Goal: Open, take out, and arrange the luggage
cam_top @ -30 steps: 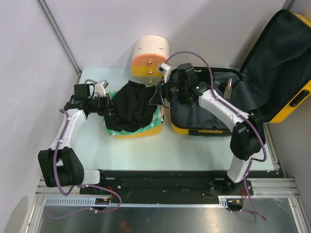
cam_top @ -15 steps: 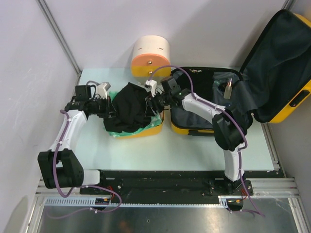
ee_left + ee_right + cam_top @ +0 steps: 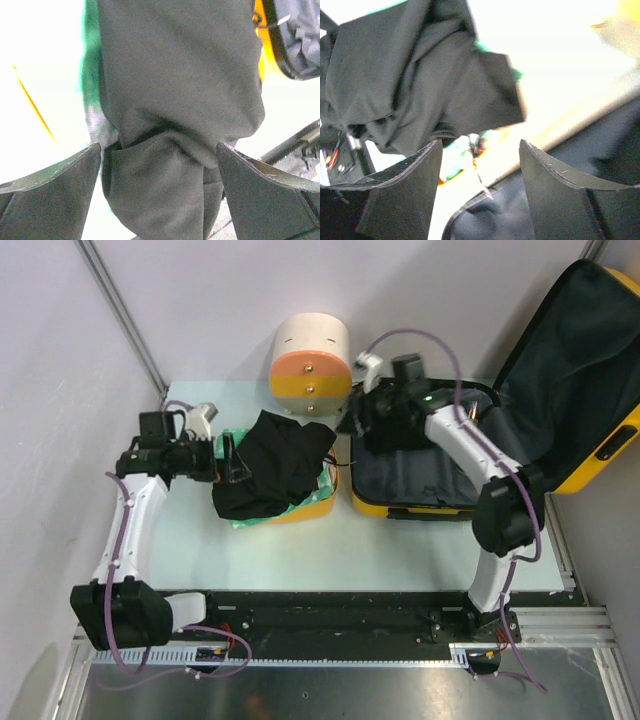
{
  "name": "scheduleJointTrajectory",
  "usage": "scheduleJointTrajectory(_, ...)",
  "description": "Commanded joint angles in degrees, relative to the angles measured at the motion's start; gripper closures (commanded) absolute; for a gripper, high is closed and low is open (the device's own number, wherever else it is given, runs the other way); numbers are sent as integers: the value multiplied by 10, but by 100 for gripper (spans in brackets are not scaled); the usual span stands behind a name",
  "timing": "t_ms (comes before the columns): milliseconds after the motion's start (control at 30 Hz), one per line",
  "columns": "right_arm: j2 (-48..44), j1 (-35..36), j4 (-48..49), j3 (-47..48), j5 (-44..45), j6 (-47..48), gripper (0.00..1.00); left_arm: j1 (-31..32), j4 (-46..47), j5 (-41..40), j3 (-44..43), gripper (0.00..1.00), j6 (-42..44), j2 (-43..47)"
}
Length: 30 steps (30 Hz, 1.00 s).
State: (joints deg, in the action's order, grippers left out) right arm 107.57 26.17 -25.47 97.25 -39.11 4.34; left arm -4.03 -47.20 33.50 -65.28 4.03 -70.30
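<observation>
The yellow luggage (image 3: 400, 508) lies open at the right of the table, its dark-lined lid (image 3: 575, 360) propped up at its right side. A black garment (image 3: 275, 465) is heaped on the small yellow tub (image 3: 312, 504) to its left. My left gripper (image 3: 226, 462) is at the garment's left edge. In the left wrist view the left gripper (image 3: 159, 145) is open, with the black cloth (image 3: 180, 75) loose between the wide-set fingers. My right gripper (image 3: 349, 425) hovers over the luggage's back left corner. It (image 3: 481, 142) is open and empty, above the luggage rim and lining (image 3: 600, 135).
A cream-and-orange cylindrical container (image 3: 310, 358) stands at the back, between tub and luggage. Green cloth (image 3: 240, 520) shows under the black garment in the tub. Grey walls close in on the left and behind. The table's front edge meets a black rail.
My left gripper has opened, let go of the black garment and risen slightly. My right gripper has pulled away from the tub toward the luggage's back corner.
</observation>
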Motion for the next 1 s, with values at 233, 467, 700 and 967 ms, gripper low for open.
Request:
scheduleJointTrajectory(233, -15, -164, -4, -15, 154, 94, 28, -33, -4, -66, -202, 0, -20, 23)
scheduleJointTrajectory(467, 46, -122, 33, -42, 217, 220, 25, -33, 1, -54, -216, 0, -61, 2)
scheduleJointTrajectory(700, 104, -86, 53, -49, 218, 365, 9, -33, 3, -37, -216, 0, -60, -5)
scheduleJointTrajectory(967, 167, -80, 51, -28, 244, 458, 8, -33, 4, -32, -213, 0, -58, -8)
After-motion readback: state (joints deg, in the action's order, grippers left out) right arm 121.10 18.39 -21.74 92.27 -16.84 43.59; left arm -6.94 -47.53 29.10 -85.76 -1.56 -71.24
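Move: Dark cloth lies in the open suitcase about 14 cm ahead of the right hand, 12 cm to its right and 19 cm below it. From that hand the black garment heaped on the yellow tray is some 17 cm left, 2 cm back and 13 cm down; the drawer cabinet stands roughly 20 cm ahead and 9 cm left. From the left hand the garment is about 10 cm ahead, 7 cm right and 11 cm down, the dark cloth 25 cm ahead and 35 cm right, 17 cm down. Swinging right and forward off the tray side, the right hand crosses some 17 cm over the suitcase, then sinks nearly 20 cm towards the dark cloth while easing back left, its sideways fingers turning steeply down and opening wider. The left hand, already open, rises quickly about 13 cm from the black garment, edging forward and tipping its fingers up, then waits. ##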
